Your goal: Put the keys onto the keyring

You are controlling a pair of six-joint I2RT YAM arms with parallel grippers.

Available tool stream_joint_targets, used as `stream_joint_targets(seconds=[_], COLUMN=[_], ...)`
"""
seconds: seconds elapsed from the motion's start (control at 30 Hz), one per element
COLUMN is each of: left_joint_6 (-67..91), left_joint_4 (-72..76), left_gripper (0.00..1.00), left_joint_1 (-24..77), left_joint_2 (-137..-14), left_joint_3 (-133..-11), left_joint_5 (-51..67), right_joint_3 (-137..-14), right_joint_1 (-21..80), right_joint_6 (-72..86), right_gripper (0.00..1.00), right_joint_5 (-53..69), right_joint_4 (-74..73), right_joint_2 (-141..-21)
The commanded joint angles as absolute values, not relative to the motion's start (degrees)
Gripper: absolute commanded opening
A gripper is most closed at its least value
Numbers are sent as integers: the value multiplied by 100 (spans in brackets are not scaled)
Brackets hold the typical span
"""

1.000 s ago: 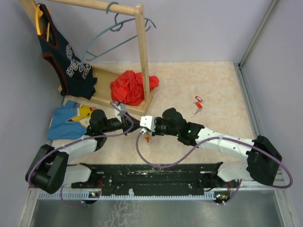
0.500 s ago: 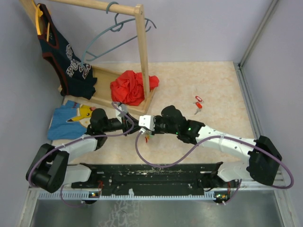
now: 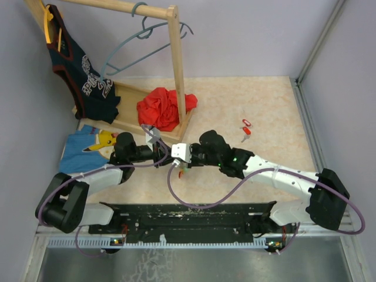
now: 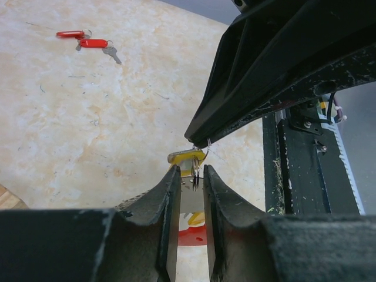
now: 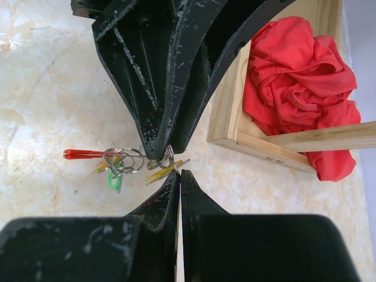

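Both grippers meet over the table's near middle. My right gripper (image 5: 180, 172) is shut, its tips pinching the thin wire of the keyring (image 5: 174, 166). From that wire hangs a bunch of keys (image 3: 182, 171): a yellow key (image 5: 164, 171), a green tag (image 5: 114, 179), a red tag (image 5: 82, 154) and small steel rings (image 5: 126, 160). My left gripper (image 4: 191, 171) faces it, jaws slightly apart; thin rings (image 4: 195, 170) stand in the gap, touching neither pad. The yellow key (image 4: 188, 157) lies just past its tips. Two red-tagged keys (image 3: 245, 130) lie loose on the table to the right.
A wooden clothes rack (image 3: 176, 64) stands at the back left with a red cloth (image 3: 161, 108) on its base, a dark jersey (image 3: 82, 70) and a grey-blue hanger (image 3: 141, 44). A blue shirt (image 3: 88, 147) lies by the left arm. The black base rail (image 3: 188, 214) runs along the near edge.
My left gripper's jaws have parted a little, and its arm has shifted slightly toward the right gripper. The right gripper stays shut in place.
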State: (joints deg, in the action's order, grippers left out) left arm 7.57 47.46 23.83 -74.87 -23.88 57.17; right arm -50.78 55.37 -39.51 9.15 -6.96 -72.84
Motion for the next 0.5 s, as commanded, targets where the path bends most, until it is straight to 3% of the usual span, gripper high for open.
stream_joint_targets(seconds=[0.0, 0.1, 0.2, 0.47], left_joint_6=[806, 855, 957, 966], left_joint_4=[4796, 4871, 5090, 5158], left_gripper=[26, 19, 3, 1], left_joint_1=[2355, 2355, 2355, 2355], left_joint_2=[-7610, -7659, -7673, -7530], left_joint_3=[-2590, -2612, -2562, -2480], left_joint_5=[5885, 5953, 6016, 5934], right_joint_3=[-5484, -5517, -5522, -5142], right_joint_1=[5656, 5668, 5683, 5657], right_joint_6=[-4014, -4017, -4019, -3911], right_gripper=[0, 0, 0, 0], right_joint_5=[1070, 1079, 1050, 564], right_joint_4=[-546, -609, -661, -707], right_joint_2=[-7307, -7308, -7303, -7154])
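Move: The keyring is right at the left fingertips, about 1 cm to the right and level in height, between its slightly parted pads. The dangling keys hang roughly 3 cm back, 2 cm to the right and 5 cm below; the wooden box's near corner is some 6 cm farther out, 1 cm to the right and 13 cm down. From the right hand, which still pinches the ring, its middle lies about 1 cm back and 1 cm to the left. Almost in place, easing less than half a centimetre to the right with a tilt of only a couple of degrees, the left hand shuts its fingers from roughly a quarter open and pinches the keyring just beside the right fingertips. The right hand stays put with its fingers shut and keeps its hold on the ring. ##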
